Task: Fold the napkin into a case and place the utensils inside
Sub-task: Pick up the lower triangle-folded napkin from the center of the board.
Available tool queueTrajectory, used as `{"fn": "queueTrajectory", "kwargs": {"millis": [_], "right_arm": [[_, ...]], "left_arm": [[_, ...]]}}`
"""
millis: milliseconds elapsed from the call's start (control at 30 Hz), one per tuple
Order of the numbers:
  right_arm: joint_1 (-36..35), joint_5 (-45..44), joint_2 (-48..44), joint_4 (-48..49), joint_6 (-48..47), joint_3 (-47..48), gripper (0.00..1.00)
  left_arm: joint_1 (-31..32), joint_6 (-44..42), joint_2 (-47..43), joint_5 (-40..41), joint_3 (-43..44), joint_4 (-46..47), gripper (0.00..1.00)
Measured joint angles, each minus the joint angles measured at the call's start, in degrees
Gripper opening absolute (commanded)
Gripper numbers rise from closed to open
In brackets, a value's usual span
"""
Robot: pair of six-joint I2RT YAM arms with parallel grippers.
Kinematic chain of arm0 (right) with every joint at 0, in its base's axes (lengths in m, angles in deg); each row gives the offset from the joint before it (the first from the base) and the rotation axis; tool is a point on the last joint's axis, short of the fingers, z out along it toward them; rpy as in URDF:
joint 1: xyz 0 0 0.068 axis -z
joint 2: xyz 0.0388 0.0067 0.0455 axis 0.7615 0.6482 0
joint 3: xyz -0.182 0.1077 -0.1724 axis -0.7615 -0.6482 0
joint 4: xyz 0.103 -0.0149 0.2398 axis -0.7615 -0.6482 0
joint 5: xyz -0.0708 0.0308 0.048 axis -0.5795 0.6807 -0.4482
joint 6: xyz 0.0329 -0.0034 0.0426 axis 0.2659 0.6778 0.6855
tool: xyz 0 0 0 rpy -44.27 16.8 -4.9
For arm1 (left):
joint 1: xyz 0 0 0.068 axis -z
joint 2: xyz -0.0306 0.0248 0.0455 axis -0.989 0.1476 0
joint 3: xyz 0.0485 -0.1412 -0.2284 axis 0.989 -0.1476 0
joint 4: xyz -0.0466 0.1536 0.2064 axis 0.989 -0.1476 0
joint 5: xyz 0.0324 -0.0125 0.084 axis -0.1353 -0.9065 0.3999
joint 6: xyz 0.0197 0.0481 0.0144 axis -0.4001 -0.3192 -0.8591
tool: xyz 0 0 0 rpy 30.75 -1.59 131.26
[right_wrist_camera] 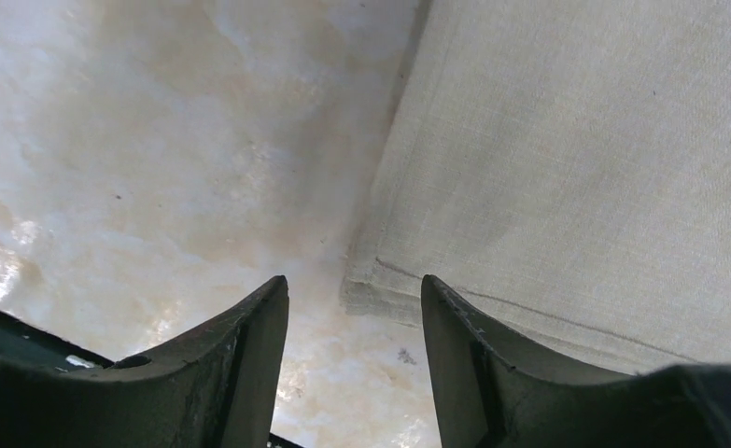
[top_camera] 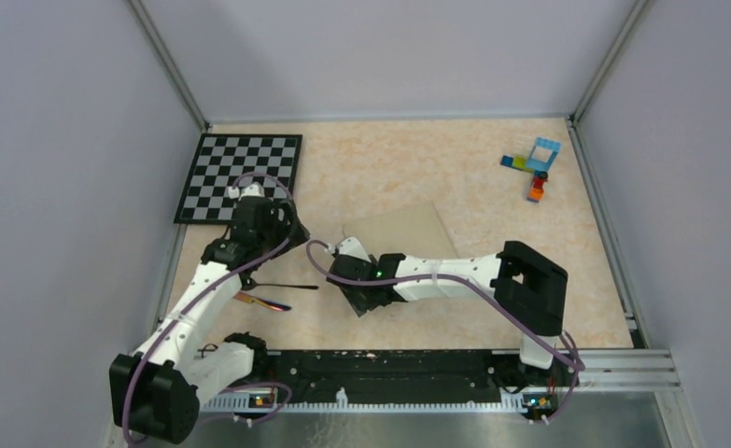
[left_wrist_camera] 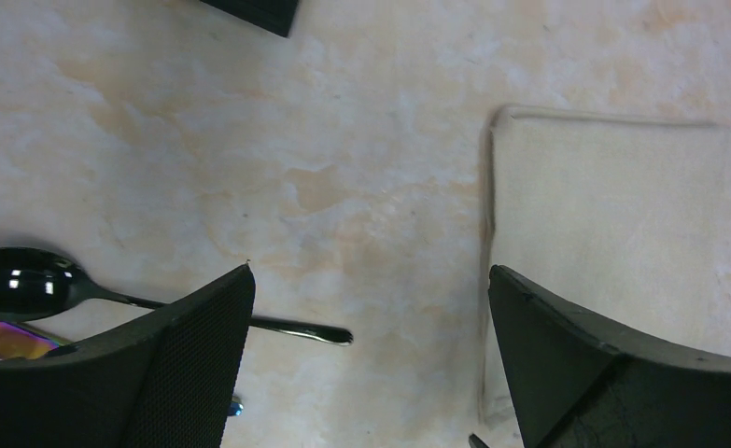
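Observation:
The cream-beige napkin point(top_camera: 408, 233) lies folded flat on the table, a layered corner pointing toward the arms. My right gripper point(top_camera: 361, 303) hangs low over that corner, open; in the right wrist view the napkin point(right_wrist_camera: 585, 159) corner sits between the tips of the gripper point(right_wrist_camera: 353, 280), not pinched. My left gripper point(top_camera: 287, 238) is wide open above bare table, the napkin's point(left_wrist_camera: 613, 215) left edge just past its right finger. Two utensils lie to the left: a black spoon point(top_camera: 282, 286) point(left_wrist_camera: 16, 280) and a rainbow-tinted piece point(top_camera: 260, 301) point(left_wrist_camera: 7, 338). In the left wrist view the gripper point(left_wrist_camera: 371, 271) holds nothing.
The black-and-white chequered board point(top_camera: 240, 175) lies at the back left, its corner showing in the left wrist view point(left_wrist_camera: 259, 11). Small coloured toy bricks point(top_camera: 536, 166) sit at the back right. Grey walls enclose the table, and a metal rail point(top_camera: 604, 369) runs along the near edge.

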Motion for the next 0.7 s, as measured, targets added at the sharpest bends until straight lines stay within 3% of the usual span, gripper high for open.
{"fn": "queueTrajectory", "kwargs": {"millis": [233,567,700], "right_arm": [[0.0,-0.02,-0.28,2.64,-1.49,0.04,0.45],[0.0,-0.31,3.5,2.21,-1.57,0.13,0.43],[0.0,-0.35,3.69,2.64,-0.66,0.11,0.14]], "left_arm": [[-12.15,-2.05,5.44,-5.27,0.83,0.17,0.99],[-15.67,-3.67,5.25,-10.58,1.68,0.46,0.99],[-16.04,-3.78,4.72,-11.45,1.68,0.42,0.99]]}}
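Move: The napkin's near-left corner is almost directly under the right hand, some 2 cm down and barely to the left, with the cloth spreading forward and right. From this hand the spoon lies about 17 cm left and 5 cm ahead; the knife lies some 22 cm left and 2 cm ahead. From the left hand that corner is roughly 11 cm back, 16 cm right and 12 cm down. The napkin's near-left corner gets a fingertip on either side: the half-open right hand lifts and edges left a touch, then sinks about 2.5 cm onto it and narrows its fingers to start pinching the cloth. Meanwhile the left hand, wide open and empty, shifts some 5 cm left and a little forward, away from the napkin. ##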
